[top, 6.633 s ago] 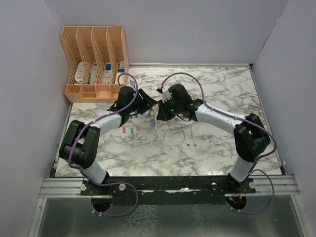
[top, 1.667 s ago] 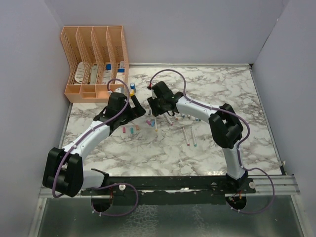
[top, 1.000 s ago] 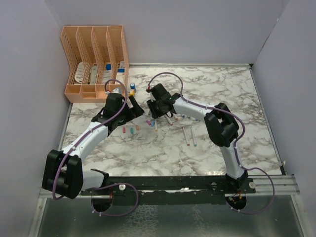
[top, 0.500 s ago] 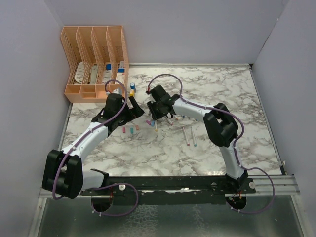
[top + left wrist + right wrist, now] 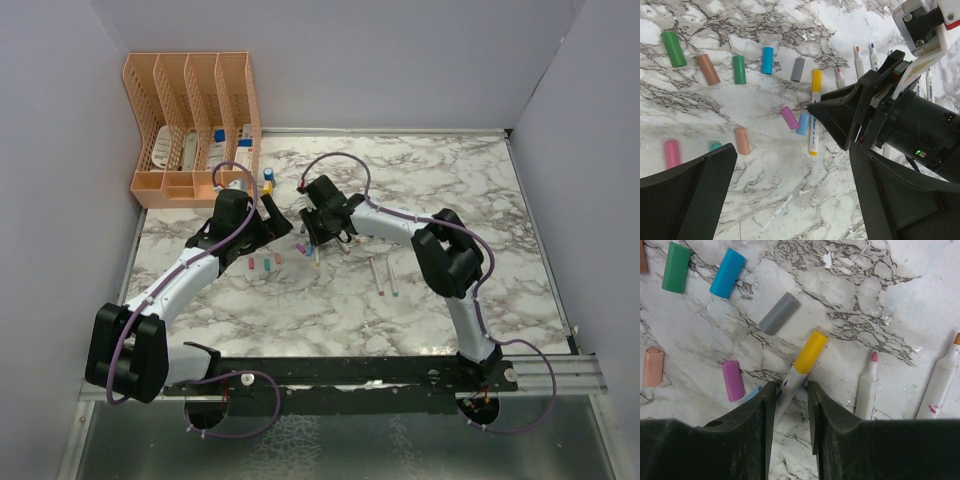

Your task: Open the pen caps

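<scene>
Several loose pen caps lie on the marble: green [image 5: 676,260], blue [image 5: 727,272], grey [image 5: 778,313], purple [image 5: 733,380] and peach [image 5: 652,367]. A white pen with a yellow cap [image 5: 810,351] lies slanted among them. My right gripper [image 5: 790,395] is low over it with a finger on each side of the barrel. The barrel lies against the left finger, and a gap shows at the right one. My left gripper [image 5: 790,200] hangs wide open over marble scattered with caps, just left of the right gripper [image 5: 850,120]. More caps lie before it: pink [image 5: 671,153], brown [image 5: 707,69] and light blue [image 5: 803,123].
Uncapped white pens lie to the right, one pink-tipped [image 5: 868,387] and one orange-tipped [image 5: 942,375], with more [image 5: 380,275] nearer the front. An orange desk organiser [image 5: 190,120] stands at the back left, with a small blue-and-yellow bottle [image 5: 268,178] beside it.
The right gripper's jaws have widened around the yellow-capped pen and it has shifted slightly. The left arm has moved aside and its gripper has opened wide.
</scene>
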{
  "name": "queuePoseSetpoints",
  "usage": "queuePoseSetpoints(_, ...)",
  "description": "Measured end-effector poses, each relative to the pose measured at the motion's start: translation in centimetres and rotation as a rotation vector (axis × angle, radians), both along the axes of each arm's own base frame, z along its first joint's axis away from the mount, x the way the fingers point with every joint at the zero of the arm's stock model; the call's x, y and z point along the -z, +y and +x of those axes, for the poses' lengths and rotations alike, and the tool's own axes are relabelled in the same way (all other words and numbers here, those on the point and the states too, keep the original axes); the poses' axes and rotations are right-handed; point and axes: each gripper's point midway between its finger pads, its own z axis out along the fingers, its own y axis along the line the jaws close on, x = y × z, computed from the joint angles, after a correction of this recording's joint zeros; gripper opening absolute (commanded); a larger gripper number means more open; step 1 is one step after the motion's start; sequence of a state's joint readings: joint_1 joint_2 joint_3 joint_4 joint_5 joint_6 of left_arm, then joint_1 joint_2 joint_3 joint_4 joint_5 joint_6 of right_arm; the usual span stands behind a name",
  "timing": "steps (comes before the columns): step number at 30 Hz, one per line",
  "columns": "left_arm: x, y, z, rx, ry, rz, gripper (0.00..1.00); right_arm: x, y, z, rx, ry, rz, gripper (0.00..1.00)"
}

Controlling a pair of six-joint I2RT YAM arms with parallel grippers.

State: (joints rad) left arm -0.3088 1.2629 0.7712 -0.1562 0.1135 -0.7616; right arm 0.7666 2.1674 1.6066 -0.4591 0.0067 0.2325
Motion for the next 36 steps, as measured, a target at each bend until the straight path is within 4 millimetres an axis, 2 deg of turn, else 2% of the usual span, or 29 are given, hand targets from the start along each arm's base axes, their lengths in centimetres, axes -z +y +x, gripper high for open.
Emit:
queuePoseSetpoints(5, -0.3, -0.2, 0.2, 0.0, -0.009, -0.013, 0.99, 0.1, -0.4, -0.4, 0.001, -0.004, 0.001, 0.31)
queuePoseSetpoints(15, -0.4, -0.5, 0.5, 0.003, -0.017, -0.032, 0.99, 0.2, -2.5, -2.6, 0.001, 0.014, -0.016, 0.3)
queuePoseSetpoints(21, 0.0, -0.8, 0.7, 0.005, -0.006, -0.045, 0.99, 0.3, -3.4, -3.5, 0.001, 0.024, -0.026, 0.11)
queuePoseSetpoints(26, 0.2, -1.2, 0.9, 0.012, 0.001, -0.06, 0.99, 0.3, -3.5, -3.6, 0.009, 0.027, -0.021, 0.02)
queuePoseSetpoints(31, 0.7, -1.6, 0.9, 0.016, 0.022, -0.082, 0.99, 0.1, -3.5, -3.8, 0.009, 0.018, -0.003, 0.01)
queuePoseSetpoints(36, 0.9, -2.6, 1.0, 0.022, 0.034, -0.15, 0.97, -0.4, -4.3, -5.0, 0.015, 0.029, 0.012, 0.01)
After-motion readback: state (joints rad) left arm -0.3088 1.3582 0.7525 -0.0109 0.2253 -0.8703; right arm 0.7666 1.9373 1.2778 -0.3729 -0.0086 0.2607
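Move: The yellow-capped marker lies between the right hand's parted fingers, its middle about 1 cm back of that hand and 1 cm below it. From the same hand, all also about 1 cm below, the light-blue cap is 2 cm back and 2 cm left, the magenta cap 2 cm back and 3 cm left, the gray cap 4 cm ahead and 2 cm left, and the pink-tipped pen 1 cm ahead and 5 cm right. From the left hand, the marker is roughly 8 cm right, 2 cm ahead and 12 cm below. Back and to the right in equal parts, low over the table, the right hand draws away from the loose caps for about 5 cm with its fingers around the marker, pauses to close and pinch the white barrel below the yellow cap, then goes on another 1 to 2 cm the same way, just starting to rise. The wide-open left hand drifts some 3 cm right, sinking slightly at the end and rolling its left side down. ##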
